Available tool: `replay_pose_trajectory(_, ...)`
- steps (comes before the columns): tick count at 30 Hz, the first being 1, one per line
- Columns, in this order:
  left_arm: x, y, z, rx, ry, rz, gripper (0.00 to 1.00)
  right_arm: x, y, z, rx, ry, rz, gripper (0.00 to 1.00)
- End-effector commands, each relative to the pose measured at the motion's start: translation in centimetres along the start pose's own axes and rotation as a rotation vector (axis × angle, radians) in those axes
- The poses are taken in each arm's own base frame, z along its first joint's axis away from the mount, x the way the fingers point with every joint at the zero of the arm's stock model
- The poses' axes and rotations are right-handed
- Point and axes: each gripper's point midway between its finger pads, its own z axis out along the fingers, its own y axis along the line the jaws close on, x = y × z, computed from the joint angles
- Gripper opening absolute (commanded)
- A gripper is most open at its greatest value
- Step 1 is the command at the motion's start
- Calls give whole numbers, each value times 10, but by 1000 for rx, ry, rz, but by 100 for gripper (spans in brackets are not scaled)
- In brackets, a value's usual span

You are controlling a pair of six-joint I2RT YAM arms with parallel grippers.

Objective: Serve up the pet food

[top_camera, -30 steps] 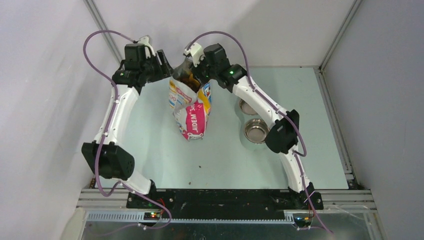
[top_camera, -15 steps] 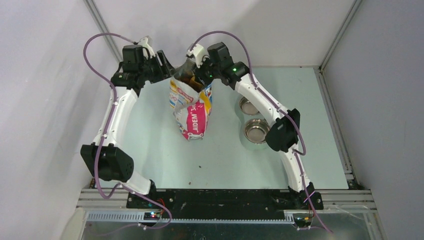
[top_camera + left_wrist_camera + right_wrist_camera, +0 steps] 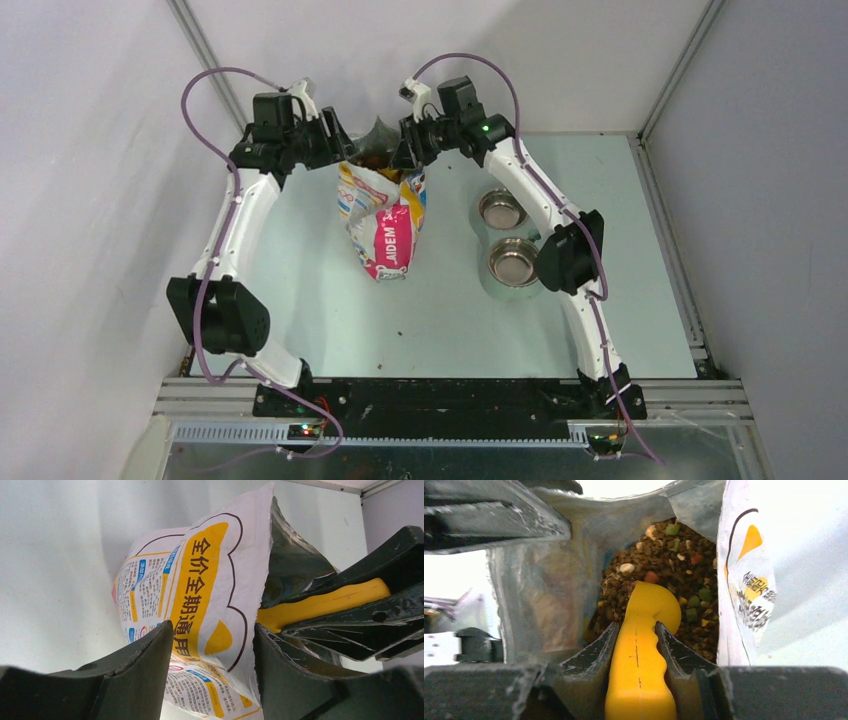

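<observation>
The printed bag point(image 3: 385, 220) stands upright at the back middle of the table with its top open. Inside it the pet food point(image 3: 659, 570) shows as a brown heap with green and reddish pellets. My right gripper point(image 3: 636, 626) is shut on the handle of the yellow scoop point(image 3: 644, 645), whose bowl end lies on the heap. My left gripper point(image 3: 212, 627) is open and straddles the bag's point(image 3: 200, 580) left wall near the rim. Its inner finger is against the torn edge and its outer finger stands apart. The scoop point(image 3: 320, 607) also shows there inside the bag's mouth.
Two steel bowls point(image 3: 500, 210) point(image 3: 513, 262) sit right of the bag, beside the right forearm. A few stray pellets point(image 3: 400, 330) lie on the table in front of the bag. Grey walls close in behind and on both sides.
The right wrist has swung back and to the right at the bag's mouth, uncovering the far bowl. The left gripper has shifted slightly right along the bag's rim.
</observation>
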Motion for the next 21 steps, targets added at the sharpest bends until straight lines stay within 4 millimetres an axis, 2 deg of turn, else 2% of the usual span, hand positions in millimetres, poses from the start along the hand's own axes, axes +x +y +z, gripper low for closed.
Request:
replay_pose_trajectory(1, -7, -1, -2, 12, 3, 71, 64, -16, 38, -8, -169, -21, 165, 0)
replay_pose_trajectory(5, -7, 5, 1, -9, 15, 100, 64, -34, 32, -18, -157, -75, 208, 0)
replay_pose_trajectory(11, -18, 5, -2, -20, 19, 184, 64, -42, 4, -30, -147, -108, 341, 0)
replay_pose_trajectory(15, -17, 9, -1, -24, 48, 257, 63, -55, -1, -41, -182, -142, 397, 0)
replay_pose_trajectory(18, -15, 9, 2, -5, 71, 313, 63, -74, -3, -54, -208, -200, 419, 0)
replay_pose_trajectory(21, -14, 8, 1, 10, 87, 364, 63, -79, -10, -60, -190, -228, 456, 0)
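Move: The right hand already grips the scoop, its head down in the bag; the bag mouth's middle lies about 3 cm to its left, 1 cm back and 2 cm below. The far bowl stands some 22 cm right and 3 cm back, the near bowl 25 cm right and 15 cm back, both about 23 cm lower. From the left hand, the bag mouth is about 7 cm right, 1 cm back and 4 cm below. Lift the scoop out of the food with the right gripper, rising about 5 cm while drawing right and forward some 3 cm each, keeping its grip. Roll and level the wrist some 30 degrees so the scoop head comes up with its hollow upward. Keep the left fingers open astride the bag's left wall, easing about 1 cm forward and left with a slight roll. ##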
